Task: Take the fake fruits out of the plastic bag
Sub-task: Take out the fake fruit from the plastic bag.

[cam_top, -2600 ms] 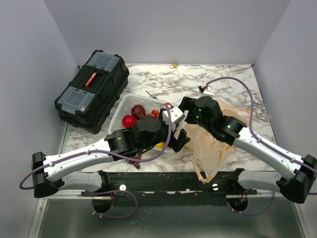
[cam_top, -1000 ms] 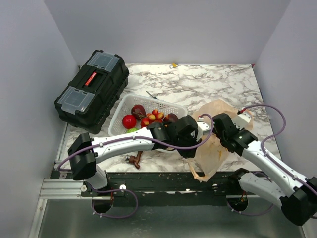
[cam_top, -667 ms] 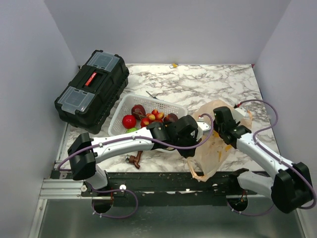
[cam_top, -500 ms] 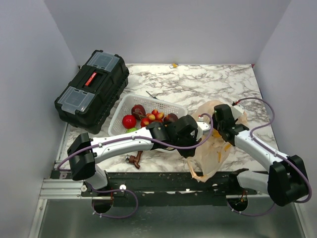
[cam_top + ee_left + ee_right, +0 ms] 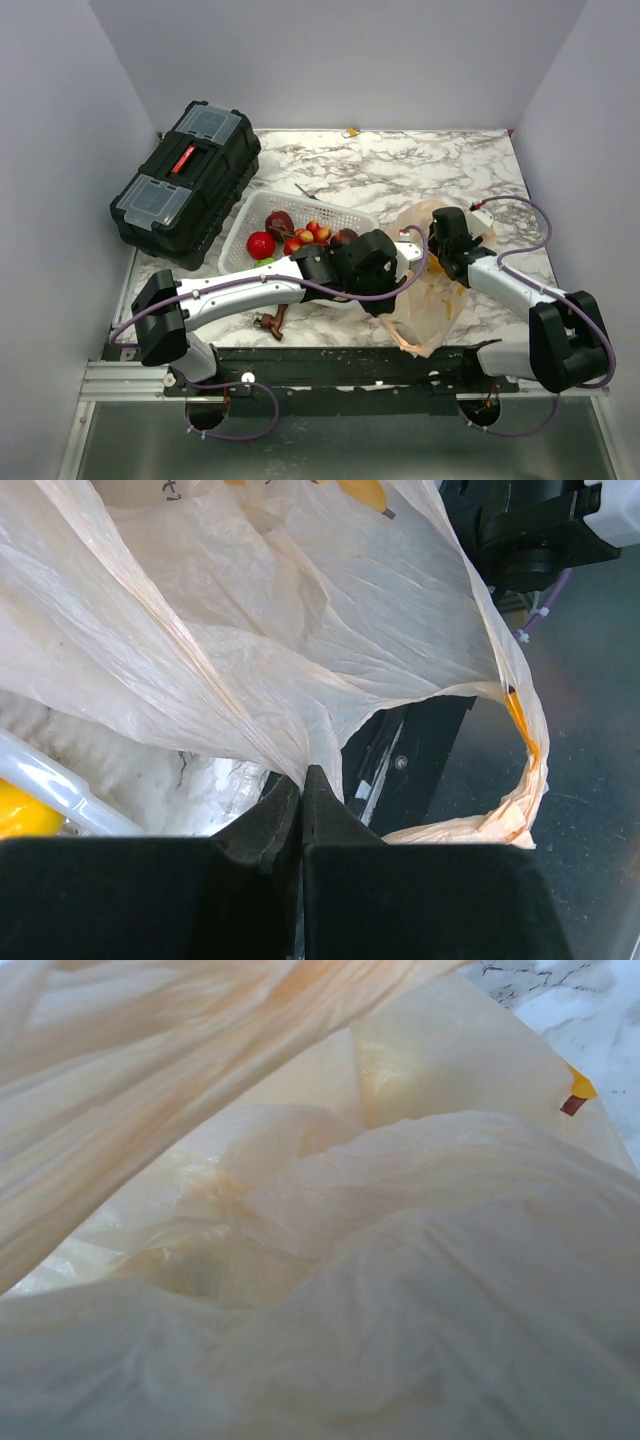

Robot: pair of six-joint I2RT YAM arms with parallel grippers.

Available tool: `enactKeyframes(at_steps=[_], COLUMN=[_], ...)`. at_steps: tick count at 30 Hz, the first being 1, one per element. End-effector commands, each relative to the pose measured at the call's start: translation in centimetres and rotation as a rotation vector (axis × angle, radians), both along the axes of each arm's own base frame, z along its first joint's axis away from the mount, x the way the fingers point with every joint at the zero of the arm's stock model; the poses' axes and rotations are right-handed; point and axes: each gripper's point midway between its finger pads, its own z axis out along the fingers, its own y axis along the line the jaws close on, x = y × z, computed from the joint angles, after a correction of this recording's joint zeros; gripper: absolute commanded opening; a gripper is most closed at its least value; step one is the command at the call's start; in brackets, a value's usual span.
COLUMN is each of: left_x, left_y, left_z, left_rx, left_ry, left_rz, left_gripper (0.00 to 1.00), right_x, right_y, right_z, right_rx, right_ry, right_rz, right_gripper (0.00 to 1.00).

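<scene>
The pale peach plastic bag (image 5: 428, 305) lies crumpled at the table's front right. My left gripper (image 5: 388, 298) reaches across to it, and its black jaws (image 5: 302, 776) are pressed together on a thin fold of the plastic bag (image 5: 300, 630). My right gripper (image 5: 441, 258) is pushed into the bag's upper end. The right wrist view shows only folds of the plastic bag (image 5: 400, 1260), which hide the fingers. Several fake fruits (image 5: 262, 244), red, dark purple and small red-yellow ones, lie in the white basket (image 5: 240, 222). A yellow shape (image 5: 364, 492) shows through the film.
A black toolbox (image 5: 186, 184) stands at the back left beside the basket. A small brown tap-shaped object (image 5: 270, 322) lies near the front edge below the left arm. The black mounting rail (image 5: 330, 365) runs along the front.
My left arm came from the basket to the bag and its jaws closed on the bag's edge. The right arm folded in, bringing its gripper down and right into the bag.
</scene>
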Motion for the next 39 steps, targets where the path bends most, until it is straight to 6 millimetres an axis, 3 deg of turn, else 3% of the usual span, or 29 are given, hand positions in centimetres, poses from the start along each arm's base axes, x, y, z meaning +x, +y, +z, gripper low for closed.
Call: enactKeyframes(at_steps=[1,10,17,28,35,39], left_x=[-0.2,-0.6,-1.0,-2.1,-2.1,-2.1], left_y=[-0.2,-0.3,-0.4,-0.7,-0.8,-0.8], left_z=[2.3,2.3,2.2,1.6,1.7,1.5], left_rx=[-0.058,-0.061,-0.060,-0.048,-0.046,-0.042], left_ry=[-0.031,-0.028,-0.025,-0.021,-0.026,-0.023], left_rz=[-0.014,-0.022,-0.033,-0.061,-0.063,-0.064], left_gripper=[0.00,0.00,0.00,0.00,0.00,0.00], right_x=[0.7,1.7,2.5,4.2,5.2,6.0], right_y=[-1.4,-2.6,-3.3,-3.9,-3.8,-2.5], right_z=[0.0,0.1,-1.0,-2.9,-2.9,-1.8], right_rx=[-0.024,0.001,0.036,0.068,0.055,0.062], right_ry=[-0.031,-0.072,-0.083,-0.073,-0.093,-0.144], right_rz=[-0.055,-0.109,-0.162,-0.148,-0.109,-0.004], right_gripper=[0.76,0.92,1.00,1.00,1.00,1.00])
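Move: The right hand is already in among the plastic bag's folds, holding nothing; the bag's far right end, its goal, lies about 5 cm ahead, 4 cm right and 5 cm below. An orange-yellow patch of the bag is some 11 cm back and 7 cm left of that hand, and the white basket's middle about 41 cm left and 5 cm back. From the left hand, shut on the bag's mouth, the far end lies roughly 27 cm ahead, 24 cm right and 17 cm lower. Push the right gripper about 5 cm forward and 3 cm to the right, deeper into the bag towards its far right end, sinking some 3 cm in the second half, while the fingers spread from partly to fully open. Keep the left fingers pinched on the bag's mouth and ease that hand back a centimetre or two. ##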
